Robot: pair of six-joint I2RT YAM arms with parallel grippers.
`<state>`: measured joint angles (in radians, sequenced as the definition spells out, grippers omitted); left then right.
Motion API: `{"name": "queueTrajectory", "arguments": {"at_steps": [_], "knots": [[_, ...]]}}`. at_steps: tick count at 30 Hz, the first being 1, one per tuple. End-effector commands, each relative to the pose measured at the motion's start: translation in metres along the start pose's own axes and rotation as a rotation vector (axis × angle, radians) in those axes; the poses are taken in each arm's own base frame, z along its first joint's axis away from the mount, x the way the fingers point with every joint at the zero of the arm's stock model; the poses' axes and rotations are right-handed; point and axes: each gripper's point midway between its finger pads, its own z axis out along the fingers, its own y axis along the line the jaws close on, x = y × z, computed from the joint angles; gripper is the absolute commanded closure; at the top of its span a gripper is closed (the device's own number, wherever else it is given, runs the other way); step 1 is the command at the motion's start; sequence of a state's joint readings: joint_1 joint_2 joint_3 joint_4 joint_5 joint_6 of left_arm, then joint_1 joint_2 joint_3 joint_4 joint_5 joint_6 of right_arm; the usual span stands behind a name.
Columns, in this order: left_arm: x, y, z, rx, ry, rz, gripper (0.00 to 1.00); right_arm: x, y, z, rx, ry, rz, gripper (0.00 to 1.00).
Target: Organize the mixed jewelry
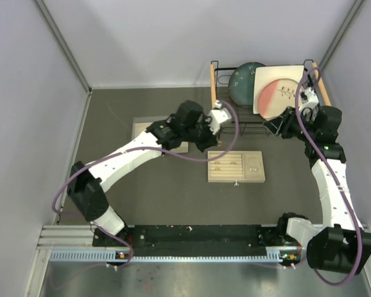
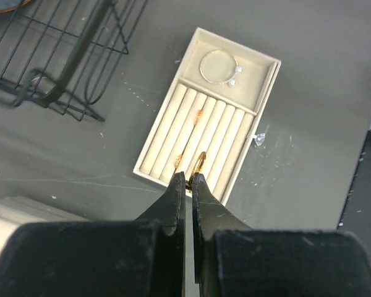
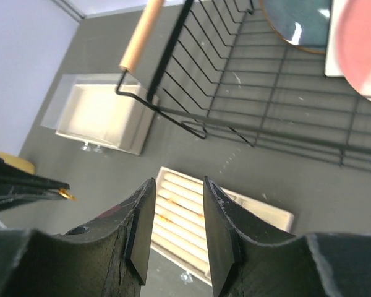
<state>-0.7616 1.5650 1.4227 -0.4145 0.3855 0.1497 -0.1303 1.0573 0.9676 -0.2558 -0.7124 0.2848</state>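
My left gripper [image 2: 188, 176] is shut on a small gold ring [image 2: 200, 161], pinched upright at the fingertips high above the back left corner of the beige slotted tray [image 2: 253, 86]. Three more gold rings [image 2: 198, 114] sit in the tray's slots. A thin silver bracelet [image 2: 218, 66] lies in the tray's open end compartment. From above, the left gripper [image 1: 208, 143] hangs at the tray's [image 1: 255, 166] left end. My right gripper [image 3: 178, 185] is open and holds nothing, hovering high over the tray [image 3: 269, 213]. It also shows in the top view [image 1: 274, 128] by the rack.
A black wire dish rack [image 1: 235, 99] holds a dark plate [image 1: 242, 83] and a pink-and-white round plate [image 1: 278, 90] behind the tray. A second beige box [image 3: 102, 114] lies to the left. A tiny clear knob is fixed to the tray's front side.
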Motion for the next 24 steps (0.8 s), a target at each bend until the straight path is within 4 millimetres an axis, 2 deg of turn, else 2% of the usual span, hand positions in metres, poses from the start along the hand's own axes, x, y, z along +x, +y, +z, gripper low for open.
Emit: {"name": "queueTrajectory", "arguments": {"at_steps": [1, 3, 4, 9, 10, 12, 13, 17, 24], "knots": [[0.02, 0.008, 0.025, -0.142, 0.188, 0.212, 1.0, 0.003, -0.017, -0.021, 0.093, -0.038, -0.057, 0.63], [0.02, -0.001, 0.035, -0.143, 0.235, 0.274, 1.0, 0.007, -0.024, -0.026, 0.12, -0.041, -0.067, 0.64], [0.031, 0.003, 0.047, -0.165, 0.289, 0.296, 1.0, 0.013, -0.026, -0.029, 0.129, -0.037, -0.073, 0.64], [0.048, -0.002, 0.076, -0.219, 0.401, 0.45, 1.0, 0.02, -0.042, -0.041, 0.198, -0.049, -0.087, 0.64], [0.059, -0.001, 0.084, -0.228, 0.438, 0.467, 1.0, 0.018, -0.049, -0.045, 0.224, -0.059, -0.078, 0.64], [0.065, -0.001, 0.091, -0.246, 0.469, 0.519, 1.0, 0.02, -0.059, -0.049, 0.248, -0.056, -0.048, 0.64], [0.074, -0.001, 0.099, -0.241, 0.493, 0.53, 1.0, 0.018, -0.067, -0.053, 0.268, -0.065, -0.03, 0.64], [0.086, -0.007, 0.113, -0.223, 0.52, 0.565, 1.0, 0.019, -0.081, -0.055, 0.275, -0.054, 0.027, 0.65], [0.091, -0.017, 0.128, -0.2, 0.529, 0.595, 1.0, 0.02, -0.085, -0.056, 0.275, -0.045, 0.039, 0.66]]}}
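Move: The left hand holds the gold ring about 20 cm above the jewelry tray; the middle of its ring slots lies some 7 cm to the right and 2 cm back. The bracelet in the tray's end compartment is about 17 cm right and 2 cm back, and the open box some 17 cm left and 10 cm ahead. From the right hand the slots lie about 9 cm left, 7 cm back and 24 cm below. Left lowers the still-pinched ring some 16 cm towards the slots, edging right, fingers tipping down; right hand withdraws rightward. ##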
